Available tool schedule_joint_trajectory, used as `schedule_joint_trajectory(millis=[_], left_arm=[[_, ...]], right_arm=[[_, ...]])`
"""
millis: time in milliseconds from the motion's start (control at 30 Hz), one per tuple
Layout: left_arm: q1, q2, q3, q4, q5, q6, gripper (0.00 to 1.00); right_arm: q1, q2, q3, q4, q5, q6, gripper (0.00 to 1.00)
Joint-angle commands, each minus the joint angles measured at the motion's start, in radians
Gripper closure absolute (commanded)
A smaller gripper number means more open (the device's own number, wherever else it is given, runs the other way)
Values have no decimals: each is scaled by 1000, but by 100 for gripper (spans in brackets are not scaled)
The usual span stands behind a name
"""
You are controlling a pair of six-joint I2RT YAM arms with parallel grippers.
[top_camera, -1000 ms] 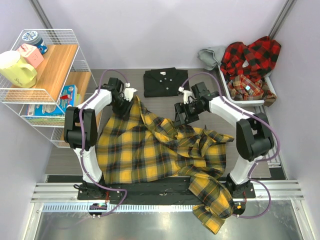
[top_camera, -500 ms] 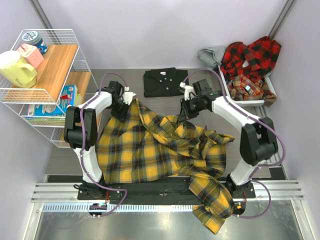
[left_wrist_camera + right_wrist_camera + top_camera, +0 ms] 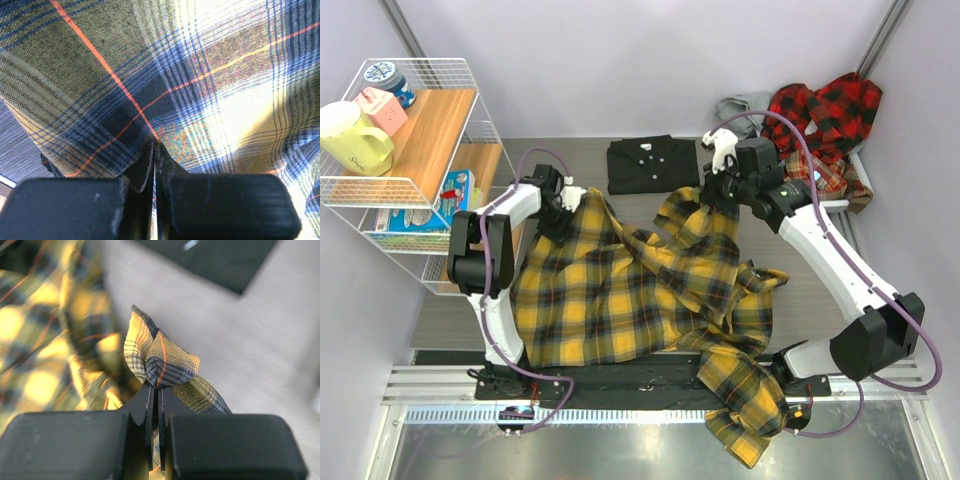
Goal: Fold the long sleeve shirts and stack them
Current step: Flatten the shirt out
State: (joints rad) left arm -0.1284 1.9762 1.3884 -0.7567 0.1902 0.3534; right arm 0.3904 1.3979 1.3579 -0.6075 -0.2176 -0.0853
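Note:
The yellow-and-black plaid shirt [image 3: 620, 290] lies spread and rumpled over the table's middle, one part hanging over the near edge. My left gripper [image 3: 565, 203] is shut on its far left edge; in the left wrist view [image 3: 155, 145] the cloth fills the frame. My right gripper [image 3: 712, 195] is shut on a bunched bit of the same shirt [image 3: 160, 360] and holds it up off the table at the far right. A folded black shirt [image 3: 653, 164] lies flat at the table's back. Red-and-black plaid shirts [image 3: 825, 115] are heaped at the back right.
A white bin [image 3: 782, 190] under the red shirts stands at the back right, with a grey cloth [image 3: 742, 108] beside it. A wire shelf [image 3: 420, 130] with a yellow jug, cups and boxes stands at the left. The black shirt also shows blurred in the right wrist view [image 3: 220, 260].
My right gripper has moved back and to the right, lifting and drawing the yellow shirt's edge with it. My left gripper has stayed almost where it was, still shut on the cloth.

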Motion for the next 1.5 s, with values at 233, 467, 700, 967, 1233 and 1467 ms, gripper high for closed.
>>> schedule_joint_trajectory(millis=[233, 467, 700, 967, 1233, 1467], left_arm=[[21, -169, -38, -17, 188, 13, 95], [23, -293, -17, 60, 290, -70, 59], [23, -249, 24, 36, 298, -73, 54], [23, -275, -18, 75, 246, -77, 49], [15, -189, 43, 17, 123, -5, 30], [15, -94, 64, -58, 37, 67, 18]], right_arm=[[-28, 111, 177, 428, 297, -353, 99], [-73, 387, 358, 851, 258, -554, 99], [-84, 691, 491, 1141, 176, -776, 94], [-104, 729, 577, 1008, 412, -874, 11], [-119, 383, 339, 202, 238, -628, 0], [-120, 293, 44, -73, 84, -522, 0]])
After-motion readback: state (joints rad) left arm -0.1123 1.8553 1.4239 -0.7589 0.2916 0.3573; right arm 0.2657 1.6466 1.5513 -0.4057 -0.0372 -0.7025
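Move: The right gripper holds a bunched end of the yellow plaid shirt well clear of the table; the bare far strip of table it goes for lies some 25 cm ahead and 23 cm below. The folded black shirt is about 21 cm ahead and 16 cm to the left of this hand; the red plaid shirts in the basket sit about 25 cm ahead and 25 cm to its right. The left fingertips rest shut on the yellow shirt's left part directly beneath them. Fling the yellow shirt's end forward about 30 cm with the right gripper towards the table's far side, arcing up and back down while the fingers tip up steeply; open wide near full reach to let go, then draw back, empty, some 18 cm. Meanwhile lift the left fingers off the cloth about 11 cm, open them and sink halfway back. ##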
